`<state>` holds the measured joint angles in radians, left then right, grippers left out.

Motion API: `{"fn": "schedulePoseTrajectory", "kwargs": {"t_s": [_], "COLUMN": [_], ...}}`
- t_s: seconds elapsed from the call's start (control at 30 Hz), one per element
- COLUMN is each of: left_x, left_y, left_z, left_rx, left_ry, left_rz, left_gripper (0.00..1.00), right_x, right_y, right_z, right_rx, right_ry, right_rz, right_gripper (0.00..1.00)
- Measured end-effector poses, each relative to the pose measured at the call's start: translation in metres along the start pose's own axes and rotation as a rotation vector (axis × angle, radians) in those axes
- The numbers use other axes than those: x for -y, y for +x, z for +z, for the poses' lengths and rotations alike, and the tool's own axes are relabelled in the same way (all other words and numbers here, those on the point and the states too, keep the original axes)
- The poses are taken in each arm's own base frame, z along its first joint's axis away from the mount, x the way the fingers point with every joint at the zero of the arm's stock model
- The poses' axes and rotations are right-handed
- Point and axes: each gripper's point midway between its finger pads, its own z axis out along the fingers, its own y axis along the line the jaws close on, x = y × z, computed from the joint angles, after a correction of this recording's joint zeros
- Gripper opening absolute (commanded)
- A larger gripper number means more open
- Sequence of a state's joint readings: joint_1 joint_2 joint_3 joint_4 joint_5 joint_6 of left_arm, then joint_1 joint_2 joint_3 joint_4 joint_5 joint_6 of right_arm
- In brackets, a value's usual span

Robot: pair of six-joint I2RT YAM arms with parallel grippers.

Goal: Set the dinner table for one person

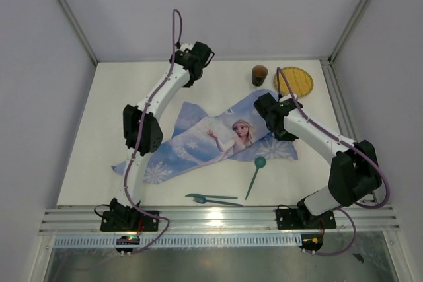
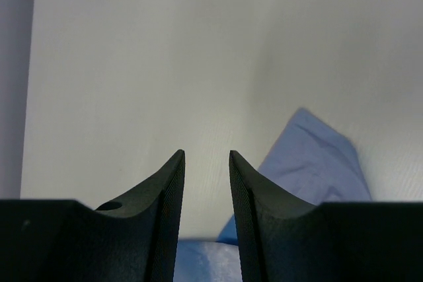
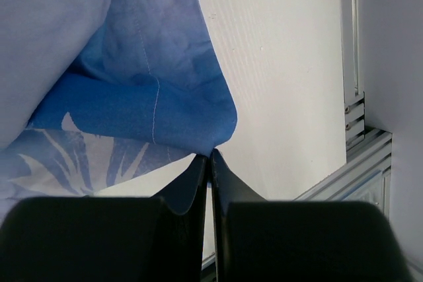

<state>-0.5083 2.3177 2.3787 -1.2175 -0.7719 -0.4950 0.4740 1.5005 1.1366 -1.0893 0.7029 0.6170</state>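
The dinner table [image 1: 106, 130] is a white top with silver rails. A blue printed cloth [image 1: 211, 140] lies crumpled across its middle. My right gripper [image 3: 211, 152] is shut on a dark blue corner of the cloth [image 3: 165, 90], at the cloth's far right end. Over the far part of the table, just beyond the cloth's back corner [image 2: 310, 156], my left gripper [image 2: 206, 154] stands open with nothing between its fingers. A brown cup [image 1: 260, 74] and a yellow plate [image 1: 295, 82] stand at the back right. A green spoon [image 1: 256, 175] and a green fork [image 1: 211, 197] lie near the front edge.
A second green utensil [image 1: 221, 203] lies beside the fork. An aluminium rail [image 3: 353, 163] runs close to the right of my right gripper. Grey walls enclose the table on the left, right and back.
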Motion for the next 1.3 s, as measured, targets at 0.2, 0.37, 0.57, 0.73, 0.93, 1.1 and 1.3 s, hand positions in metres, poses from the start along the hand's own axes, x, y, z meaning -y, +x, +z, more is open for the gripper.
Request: {"fn": "schedulePoseTrajectory", "kwargs": {"t_s": [0.2, 0.37, 0.57, 0.73, 0.93, 1.1, 1.3], "left_x": [0.034, 0.091, 0.150, 0.176, 0.177, 0.170, 0.143], "left_y": [0.038, 0.080, 0.132, 0.159, 0.159, 0.145, 0.094], "left_z": [0.008, -0.003, -0.031, -0.043, -0.039, -0.034, -0.026], "left_rx": [-0.108, -0.201, -0.251, -0.262, -0.261, -0.217, -0.050], "left_ry": [0.109, 0.271, 0.401, 0.429, 0.421, 0.379, 0.202], "left_rz": [0.036, 0.113, 0.227, 0.300, 0.301, 0.308, 0.302], "left_gripper": [0.35, 0.36, 0.36, 0.35, 0.00, 0.00, 0.00], "right_x": [-0.009, -0.011, -0.017, -0.023, -0.027, -0.030, -0.032], "right_y": [0.009, 0.010, 0.010, 0.011, 0.011, 0.011, 0.011], "right_z": [0.005, 0.008, 0.012, 0.017, 0.019, 0.021, 0.023], "right_rx": [-0.025, -0.028, -0.033, -0.045, -0.046, -0.047, -0.044], "right_ry": [-0.032, -0.035, -0.043, -0.046, -0.054, -0.057, -0.058], "right_rz": [-0.018, -0.027, -0.034, -0.052, -0.065, -0.072, -0.071], "right_gripper": [0.07, 0.07, 0.07, 0.07, 0.07, 0.07, 0.07]}}
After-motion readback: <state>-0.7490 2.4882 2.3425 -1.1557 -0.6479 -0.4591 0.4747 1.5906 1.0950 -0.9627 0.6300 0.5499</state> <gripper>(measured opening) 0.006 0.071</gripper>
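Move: The tablecloth's far edge, left of Elsa's head, lies about 16 cm to the right of the open left hand, 10 cm back and 15 cm below. The cloth flap is 11 cm back, 2 cm right; the cup 2 cm ahead, some 28 cm right. From the right hand, which already grips a fold, that edge lies about 12 cm ahead, 18 cm left and 10 cm lower; the cup is 25 cm ahead, 6 cm left. Left hand swoops about 25 cm rightward, down and back, pinches tablecloth's far edge, lifts forward; right sinks, still gripping. ##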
